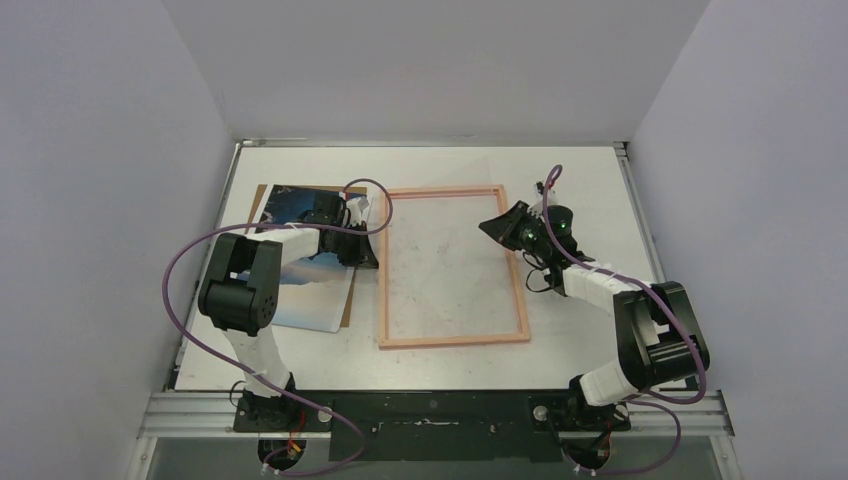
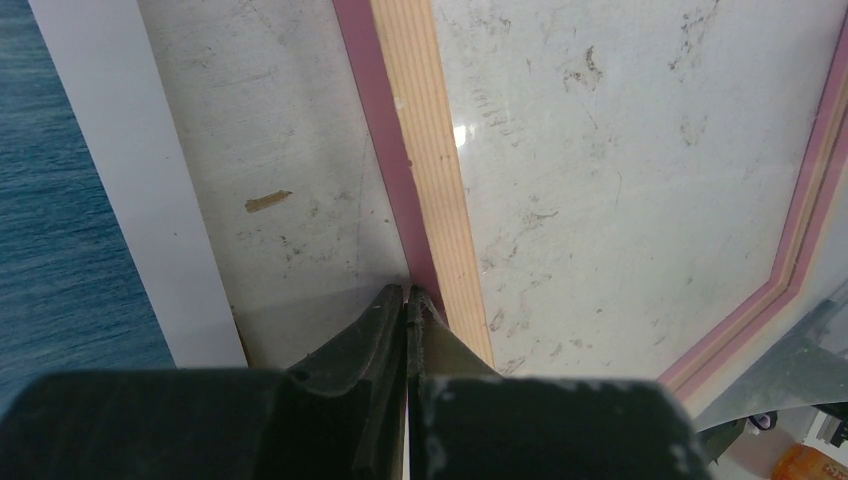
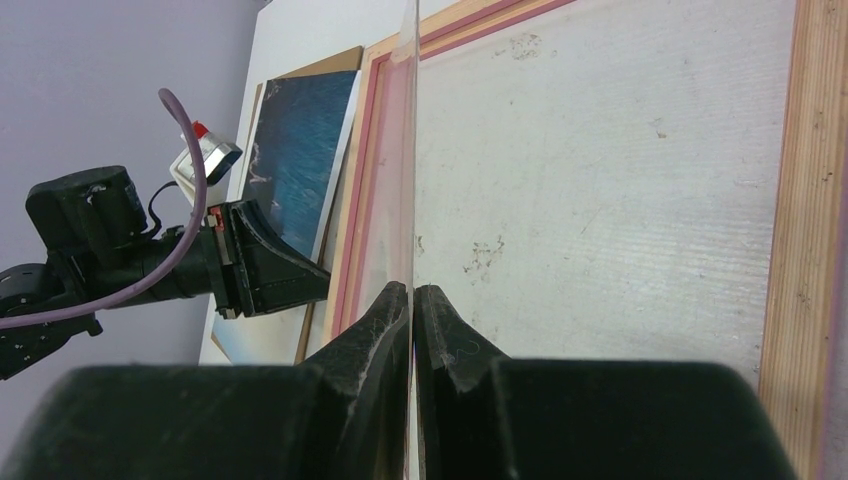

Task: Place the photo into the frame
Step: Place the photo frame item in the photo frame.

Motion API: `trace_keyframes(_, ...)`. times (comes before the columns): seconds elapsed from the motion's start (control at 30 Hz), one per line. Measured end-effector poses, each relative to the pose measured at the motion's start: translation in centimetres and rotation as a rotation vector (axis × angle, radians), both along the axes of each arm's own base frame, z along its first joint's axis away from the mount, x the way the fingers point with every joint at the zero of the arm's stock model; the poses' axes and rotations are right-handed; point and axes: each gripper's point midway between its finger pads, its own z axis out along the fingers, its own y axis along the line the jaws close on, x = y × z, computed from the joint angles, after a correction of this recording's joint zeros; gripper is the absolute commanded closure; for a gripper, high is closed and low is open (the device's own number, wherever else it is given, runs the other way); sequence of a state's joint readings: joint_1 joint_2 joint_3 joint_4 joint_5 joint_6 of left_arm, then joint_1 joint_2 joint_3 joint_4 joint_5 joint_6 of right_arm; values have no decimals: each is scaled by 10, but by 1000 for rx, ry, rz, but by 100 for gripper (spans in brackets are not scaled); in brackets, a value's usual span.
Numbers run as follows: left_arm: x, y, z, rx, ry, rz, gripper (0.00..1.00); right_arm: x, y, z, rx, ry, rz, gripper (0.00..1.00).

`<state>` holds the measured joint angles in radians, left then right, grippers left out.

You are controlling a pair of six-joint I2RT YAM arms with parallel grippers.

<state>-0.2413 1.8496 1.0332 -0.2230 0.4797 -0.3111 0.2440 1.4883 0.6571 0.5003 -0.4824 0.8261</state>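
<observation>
The frame (image 1: 455,340) lies flat mid-table, pale wood side up (image 2: 430,150) (image 3: 815,200). The photo (image 1: 285,205) rests left of it, dark blue at the far end and pale at the near end (image 2: 50,200) (image 3: 300,140). My right gripper (image 1: 492,228) (image 3: 412,290), at the right rail, is shut on the edge of a thin clear sheet (image 3: 411,150), which slopes over the frame opening. My left gripper (image 1: 368,215) (image 2: 410,290) is shut with its tips at the left rail's pink side. Whether it pinches anything is hidden.
A brown backing board (image 1: 348,300) lies under the photo and shows along its right edge (image 3: 330,60). My left arm reaches over the photo. The table's raised border runs along the left, back and right sides, with grey walls beyond.
</observation>
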Motion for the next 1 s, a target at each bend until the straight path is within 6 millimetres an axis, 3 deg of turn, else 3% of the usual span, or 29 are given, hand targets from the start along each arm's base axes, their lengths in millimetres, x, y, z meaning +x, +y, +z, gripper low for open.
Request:
trace_keyframes(0.43, -1, -1, 0, -5, 4, -1, 99, 1, 0, 1, 12, 14, -12, 95)
trace_keyframes(0.63, -3, 0, 3, -24, 40, 20, 74, 1, 0, 1, 12, 13, -13, 95)
trace_keyframes(1.0, 2, -11, 18, -94, 53, 29, 67, 2, 1, 3, 14, 10, -16, 95)
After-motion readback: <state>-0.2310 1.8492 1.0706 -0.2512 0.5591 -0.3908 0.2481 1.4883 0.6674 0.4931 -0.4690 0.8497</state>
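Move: The frame's left rail is right at my left hand's shut fingertips, about 1 cm to their right and level with them. The photo on its brown board is about 12 cm to the left and 2 cm farther out; the frame's opening centres some 15 cm to the right. My right hand holds the clear sheet some 13 cm above the frame; from it the left rail is about 19 cm left and 2 cm back, the right rail 6 cm right and 2 cm back. I keep my left fingertips shut against the rail's outer side at first, then open them to about a third while lifting about 2 cm and shifting 1 cm right, tilting slightly, so that the fingers come astride the rail. My right hand stays nearly still and keeps its pinch on the clear sheet's raised edge. ##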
